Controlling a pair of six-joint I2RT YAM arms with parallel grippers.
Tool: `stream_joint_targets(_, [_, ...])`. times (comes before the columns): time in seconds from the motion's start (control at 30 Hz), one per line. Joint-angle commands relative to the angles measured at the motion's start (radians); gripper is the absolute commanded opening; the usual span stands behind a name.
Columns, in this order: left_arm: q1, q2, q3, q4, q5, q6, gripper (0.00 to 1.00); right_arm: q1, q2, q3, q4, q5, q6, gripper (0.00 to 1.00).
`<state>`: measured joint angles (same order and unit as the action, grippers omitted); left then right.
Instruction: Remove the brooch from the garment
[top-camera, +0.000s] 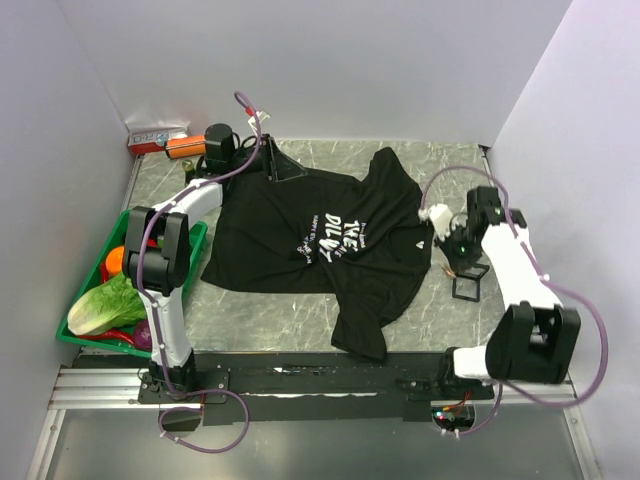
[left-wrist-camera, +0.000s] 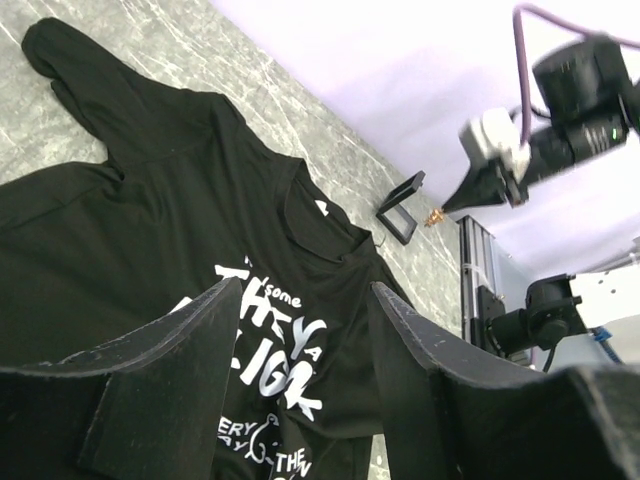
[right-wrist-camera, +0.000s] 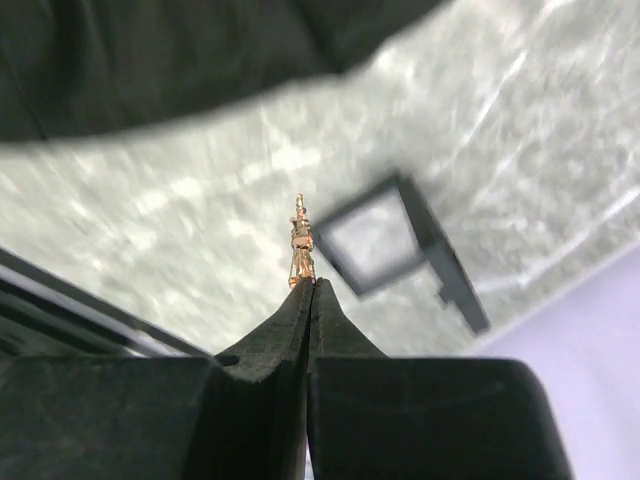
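The garment (top-camera: 300, 240), a black T-shirt with white lettering, lies spread over the middle of the table and fills the left wrist view (left-wrist-camera: 150, 230). Its edge crosses the top of the right wrist view (right-wrist-camera: 150, 60). A small gold brooch (right-wrist-camera: 301, 243) sticks out from the tips of my right gripper (right-wrist-camera: 312, 285), which is shut on it. That gripper (top-camera: 450, 245) hangs off the shirt's right side, above bare table. From the left wrist it shows at the far right (left-wrist-camera: 440, 212) with the brooch (left-wrist-camera: 434, 216) at its tip. My left gripper (left-wrist-camera: 305, 285) is open and empty over the shirt's far left part (top-camera: 272, 165).
A small black open box (top-camera: 468, 285) stands on the table right of the shirt, just below the brooch (right-wrist-camera: 375, 240). A green basket (top-camera: 80, 335) with lettuce and other produce sits at the left edge. A red and white carton (top-camera: 155, 140) lies at the back left. Walls close three sides.
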<state>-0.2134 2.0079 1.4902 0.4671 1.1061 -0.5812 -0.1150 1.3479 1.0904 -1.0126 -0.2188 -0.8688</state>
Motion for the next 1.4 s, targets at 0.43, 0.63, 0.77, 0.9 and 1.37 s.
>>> stream_joint_targets(0.43, [0.002,-0.040,-0.021,0.005,0.011,0.009,0.59,-0.023,-0.112,-0.328,0.382,0.322,-0.455,0.00])
stream_joint_targets(0.63, [0.000,-0.049,-0.024,-0.010,0.008,0.018,0.59,-0.023,-0.135,-0.402,0.460,0.340,-0.516,0.00])
stream_joint_targets(0.77, [-0.001,-0.054,-0.028,-0.018,0.003,0.020,0.59,-0.022,-0.135,-0.422,0.531,0.363,-0.515,0.00])
stream_joint_targets(0.9, [-0.001,-0.061,-0.039,-0.030,0.003,0.032,0.59,-0.022,-0.138,-0.423,0.534,0.368,-0.519,0.00])
stream_joint_targets(1.37, [-0.003,-0.074,-0.033,-0.073,0.000,0.058,0.59,-0.020,-0.058,-0.432,0.574,0.383,-0.507,0.00])
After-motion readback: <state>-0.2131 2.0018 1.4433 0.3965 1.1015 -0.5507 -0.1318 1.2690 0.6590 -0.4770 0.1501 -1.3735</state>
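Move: The right hand, shut on the gold brooch, has the open black case about 7 cm to its right, roughly 1 cm farther out and 9 cm below. The black garment's middle lies some 28 cm to that hand's left and 11 cm ahead; its small white tag is about 5 cm left and 11 cm ahead. From the idle left hand, the case is roughly 45 cm to the right, 18 cm back and 21 cm down. Still pinching the brooch, the right hand swings about 8 cm to the right and sinks some 6 cm to bring it over the open case, first easing back slightly, then forward again. The wrist rolls about 30 degrees so the fingertips lean rightward, turning counter-clockwise as well; travel slows to a near hover. The empty left hand sinks about 2 cm, fingers still apart. ##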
